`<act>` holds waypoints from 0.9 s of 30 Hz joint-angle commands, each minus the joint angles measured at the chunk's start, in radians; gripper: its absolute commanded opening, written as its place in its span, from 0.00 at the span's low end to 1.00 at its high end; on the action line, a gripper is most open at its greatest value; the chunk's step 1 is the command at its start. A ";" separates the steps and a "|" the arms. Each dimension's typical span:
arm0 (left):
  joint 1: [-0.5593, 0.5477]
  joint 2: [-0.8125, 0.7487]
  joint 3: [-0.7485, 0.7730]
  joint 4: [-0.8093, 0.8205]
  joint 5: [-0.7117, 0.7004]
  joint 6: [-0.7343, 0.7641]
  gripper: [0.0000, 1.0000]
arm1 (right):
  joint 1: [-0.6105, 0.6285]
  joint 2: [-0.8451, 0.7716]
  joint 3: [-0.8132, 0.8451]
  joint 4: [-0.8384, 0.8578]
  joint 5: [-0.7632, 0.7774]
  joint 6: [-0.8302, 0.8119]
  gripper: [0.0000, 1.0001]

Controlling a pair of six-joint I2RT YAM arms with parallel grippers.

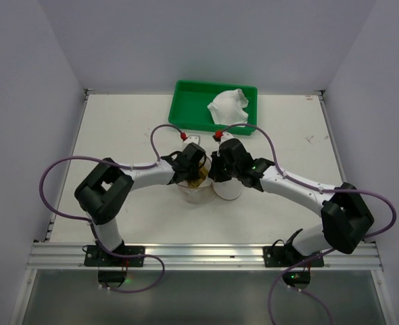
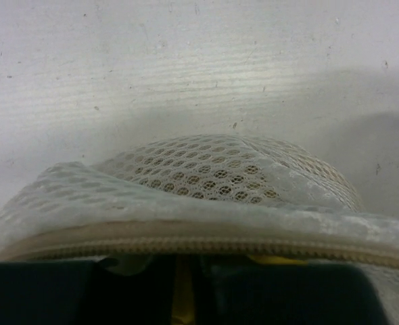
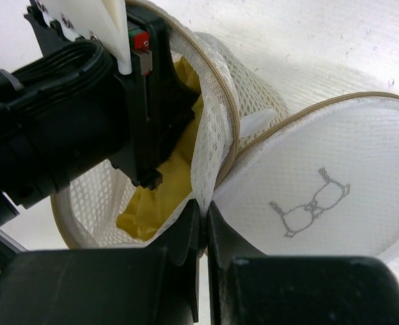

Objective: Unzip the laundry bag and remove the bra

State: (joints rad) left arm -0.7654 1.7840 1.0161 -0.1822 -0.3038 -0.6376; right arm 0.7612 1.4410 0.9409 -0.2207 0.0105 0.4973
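Note:
The laundry bag [image 3: 216, 122] stands unzipped in the middle of the table, and its round lid [image 3: 335, 169], printed with a bra outline, is folded out to the right. A yellow bra [image 3: 160, 196] lies inside. My right gripper [image 3: 204, 211] is shut on the bag's mesh rim where lid and body meet. My left gripper [image 1: 191, 177] reaches down into the opening. In the left wrist view the bag's zipper edge [image 2: 206, 245] runs across, and a thin strip of the yellow bra [image 2: 182, 291] sits pinched between the dark fingers of my left gripper [image 2: 182, 274].
A green tray [image 1: 186, 101] stands at the back of the table with a crumpled white cloth [image 1: 230, 107] in it. Both arms meet over the laundry bag [image 1: 201, 195], and purple cables loop on either side.

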 commanded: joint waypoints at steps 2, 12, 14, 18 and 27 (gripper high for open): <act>0.006 -0.014 -0.042 0.026 0.046 -0.014 0.01 | 0.006 -0.001 -0.017 0.047 0.008 0.017 0.00; 0.002 -0.296 -0.162 0.113 0.299 0.104 0.00 | -0.007 0.025 0.029 -0.006 0.100 0.023 0.00; -0.005 -0.351 -0.186 0.112 0.341 0.154 0.00 | -0.013 0.030 0.041 -0.017 0.112 0.015 0.00; -0.008 -0.529 -0.255 0.135 0.440 0.254 0.00 | -0.022 0.058 0.073 -0.049 0.117 -0.008 0.00; 0.026 -0.678 -0.249 0.303 0.606 0.253 0.00 | -0.020 0.113 0.078 -0.063 0.057 -0.023 0.00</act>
State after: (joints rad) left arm -0.7631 1.1355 0.7380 -0.0013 0.2165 -0.3996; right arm 0.7433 1.5520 1.0039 -0.2790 0.0822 0.4881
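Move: The yellow bra lies bunched in the open laundry bag, right at the left fingertips, its middle about 1 cm back and 2 cm left of them at the same height. From the left hand, the bag rim pinched by the right hand is some 5 cm right, 4 cm back and 9 cm up; the open mesh lid is roughly 10 cm right and 5 cm back, slightly higher. The bra lies about 3 cm ahead, 6 cm left and 9 cm below the right hand. A fold of the bra is pinched as the left fingers finish closing deep in the bag; the left hand then draws it up about 16 cm and back 9 cm, towards and past rim height, turning some 45 degrees, mostly clockwise with its left side dropping. The right hand keeps its pinch on the rim, sinking a few centimetres and easing slightly forward. ##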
